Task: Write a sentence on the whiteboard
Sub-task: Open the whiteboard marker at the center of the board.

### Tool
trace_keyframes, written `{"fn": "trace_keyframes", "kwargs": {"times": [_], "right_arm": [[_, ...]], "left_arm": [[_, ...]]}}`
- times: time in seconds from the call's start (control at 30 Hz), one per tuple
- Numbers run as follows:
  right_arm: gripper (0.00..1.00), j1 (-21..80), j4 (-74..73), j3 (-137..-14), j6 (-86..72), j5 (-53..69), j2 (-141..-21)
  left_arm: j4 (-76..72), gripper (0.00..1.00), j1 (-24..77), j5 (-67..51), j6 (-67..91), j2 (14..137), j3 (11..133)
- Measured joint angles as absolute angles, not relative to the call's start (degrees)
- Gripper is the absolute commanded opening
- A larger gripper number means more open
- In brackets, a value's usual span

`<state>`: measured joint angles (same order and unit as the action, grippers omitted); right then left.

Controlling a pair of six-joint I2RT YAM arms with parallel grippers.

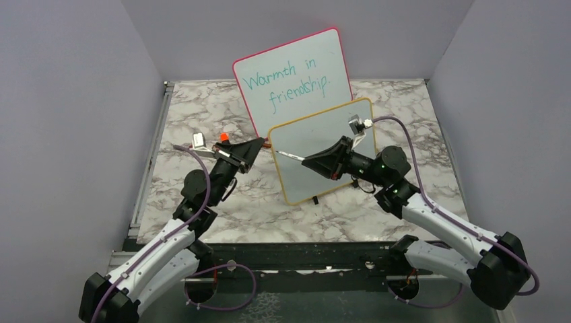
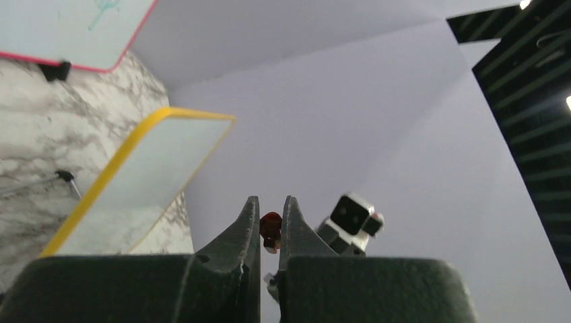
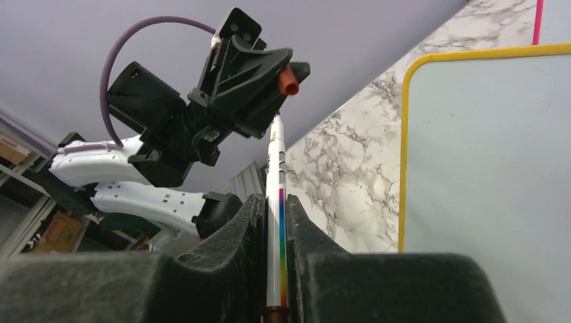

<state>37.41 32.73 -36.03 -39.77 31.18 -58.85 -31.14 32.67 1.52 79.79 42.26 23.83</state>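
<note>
The yellow-framed whiteboard (image 1: 322, 132) stands upright mid-table with a blank face; no sentence shows on it. My right gripper (image 1: 308, 160) is in front of the board, shut on a white marker (image 3: 275, 158) with a rainbow stripe. The marker points left, at my left gripper (image 1: 261, 142). That gripper is shut on a small reddish-brown cap (image 2: 271, 227), and the cap (image 3: 289, 81) sits just beyond the marker's tip. In the right wrist view the whiteboard (image 3: 485, 175) fills the right side. In the left wrist view the whiteboard (image 2: 151, 178) is at the left.
A pink-red-framed board (image 1: 294, 73) with teal writing "Warmth in friendship." leans behind the whiteboard. Purple walls enclose the marble table (image 1: 202, 114) on three sides. The pink-red-framed board (image 2: 74, 30) also shows at the top left of the left wrist view.
</note>
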Motion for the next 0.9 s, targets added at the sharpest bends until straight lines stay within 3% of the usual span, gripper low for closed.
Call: {"fn": "trace_keyframes", "kwargs": {"times": [0.4,0.9], "right_arm": [[0.01,37.3,24.1,-33.7,-33.2,29.0,-51.2],[0.00,37.3,6.0,-37.9,-17.6,18.4,-44.6]], "left_arm": [[-27.6,0.00,32.2,12.0,73.8,40.4,22.2],[4.4,0.00,31.2,18.0,44.8,49.9,37.6]]}}
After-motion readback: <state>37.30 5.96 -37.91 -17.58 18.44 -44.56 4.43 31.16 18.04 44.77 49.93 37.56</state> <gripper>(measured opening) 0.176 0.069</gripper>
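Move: The uncapped marker is already in the right fingers. From that hand, the yellow-framed whiteboard's middle lies about 17 cm ahead, 8 cm to the right and 18 cm below; the red-framed board stands some 30 cm farther out than it and 10 cm more to the left. The cap, held by the left fingers, is about 10 cm left and 5 cm ahead. From the left hand, the whiteboard is roughly 12 cm ahead, 19 cm right and 20 cm below. Parting sideways, the hands carry cap and marker away from each other: the left draws off to its left, then sinks about 10 cm while easing forward, rolling some 50 degrees so its fingers dip towards the table. The right backs off slightly, then travels about 5 cm rightward towards the whiteboard's middle, sinking a little and swinging the marker tip clockwise, more forward. Both keep their grips. ##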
